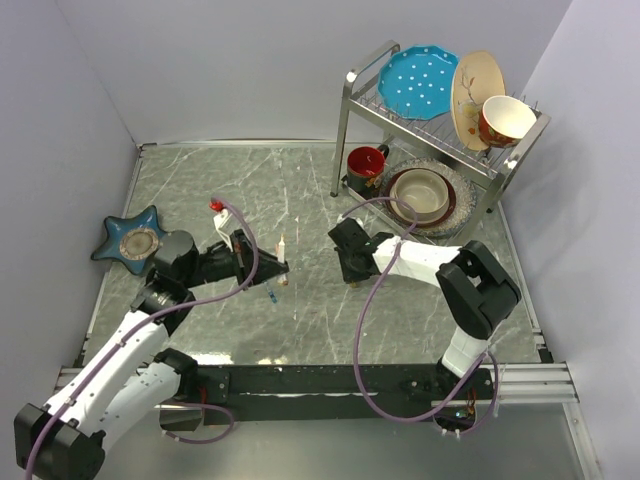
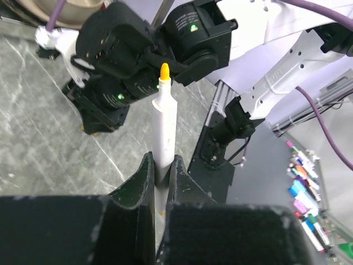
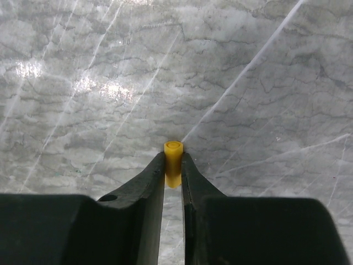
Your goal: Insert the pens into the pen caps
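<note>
My left gripper [image 2: 162, 168] is shut on a white pen [image 2: 164, 130], which stands upright with its yellow-orange tip up. In the top view that pen [image 1: 282, 247] rises from the left gripper [image 1: 277, 268] near the table's middle. My right gripper [image 3: 173, 161] is shut on a small yellow pen cap [image 3: 173, 157], its open end facing away, just above the marble table. From above, the right gripper [image 1: 352, 276] hangs to the right of the pen, apart from it. A blue-teal pen [image 1: 272, 293] lies on the table below the left gripper. A small red-orange piece [image 1: 215, 205] sits on the left gripper's white mount.
A blue star-shaped dish [image 1: 130, 240] lies at the left. A dish rack [image 1: 440, 120] with plates and a bowl stands at the back right, a red mug [image 1: 366, 168] and a bowl on a mat [image 1: 425, 195] beside it. The right arm's cable [image 1: 362, 330] loops over the table.
</note>
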You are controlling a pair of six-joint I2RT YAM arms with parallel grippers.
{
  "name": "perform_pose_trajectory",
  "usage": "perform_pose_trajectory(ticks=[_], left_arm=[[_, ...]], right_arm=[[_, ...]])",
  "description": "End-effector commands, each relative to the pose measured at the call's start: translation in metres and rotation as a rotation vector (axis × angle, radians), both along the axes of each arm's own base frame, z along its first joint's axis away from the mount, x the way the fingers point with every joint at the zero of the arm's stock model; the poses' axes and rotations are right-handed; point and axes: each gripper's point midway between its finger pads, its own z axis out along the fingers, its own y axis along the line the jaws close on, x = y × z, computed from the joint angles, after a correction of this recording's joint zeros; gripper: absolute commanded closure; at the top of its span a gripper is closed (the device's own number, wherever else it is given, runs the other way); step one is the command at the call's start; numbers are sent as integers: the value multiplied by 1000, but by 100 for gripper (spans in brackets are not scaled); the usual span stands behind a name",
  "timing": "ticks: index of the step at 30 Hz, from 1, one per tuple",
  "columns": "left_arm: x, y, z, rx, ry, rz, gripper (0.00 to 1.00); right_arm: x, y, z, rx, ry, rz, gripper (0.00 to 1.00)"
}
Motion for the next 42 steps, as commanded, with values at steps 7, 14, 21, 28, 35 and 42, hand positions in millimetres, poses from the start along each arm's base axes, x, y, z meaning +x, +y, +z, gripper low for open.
perform_pose_trajectory(ticks=[7, 14, 21, 28, 35, 42], left_arm=[[-14, -30, -17, -74, 102, -31, 99], [-20, -41, -47, -101, 190, -34, 99], [-25, -46, -72, -117, 277, -4, 99], [-30, -55, -75, -156, 321, -16, 99], [-29, -66, -78, -167, 359, -28, 99], [-31, -75, -67, -215, 388, -68, 99]], right_arm=[[-8, -1, -3, 25, -28, -25, 100], [-8, 22, 30, 236, -108, -49, 100], [-9, 39, 86, 455, -211, -96, 100], [-14, 58, 160, 711, -333, -103, 100], [-21, 65, 202, 831, -396, -130, 100], [-31, 73, 231, 928, -456, -109, 100]])
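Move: The right fingers are already shut on the yellow cap at the table. The pen, held by the left hand, is roughly 15 cm to the left, 8 cm back and 26 cm above them. From the left hand the cap lies about 15 cm right, 9 cm ahead and 25 cm below. On the table, the orange-capped marker is some 17 cm left and 5 cm ahead of the right hand, and the blue pen about 20 cm left and 1 cm back of it. Keeping its pinch on the yellow cap, the right hand eases back a little, then lifts it off the table, rising about 20 cm and drifting 7 cm left as the wrist swings the fingers up from pointing down, some 50 degrees. The left hand, still gripping the pen, sinks about 10 cm and goes 7 cm right and slightly back to meet it, rolling the upward-slanting tip lower by about 25 degrees. ##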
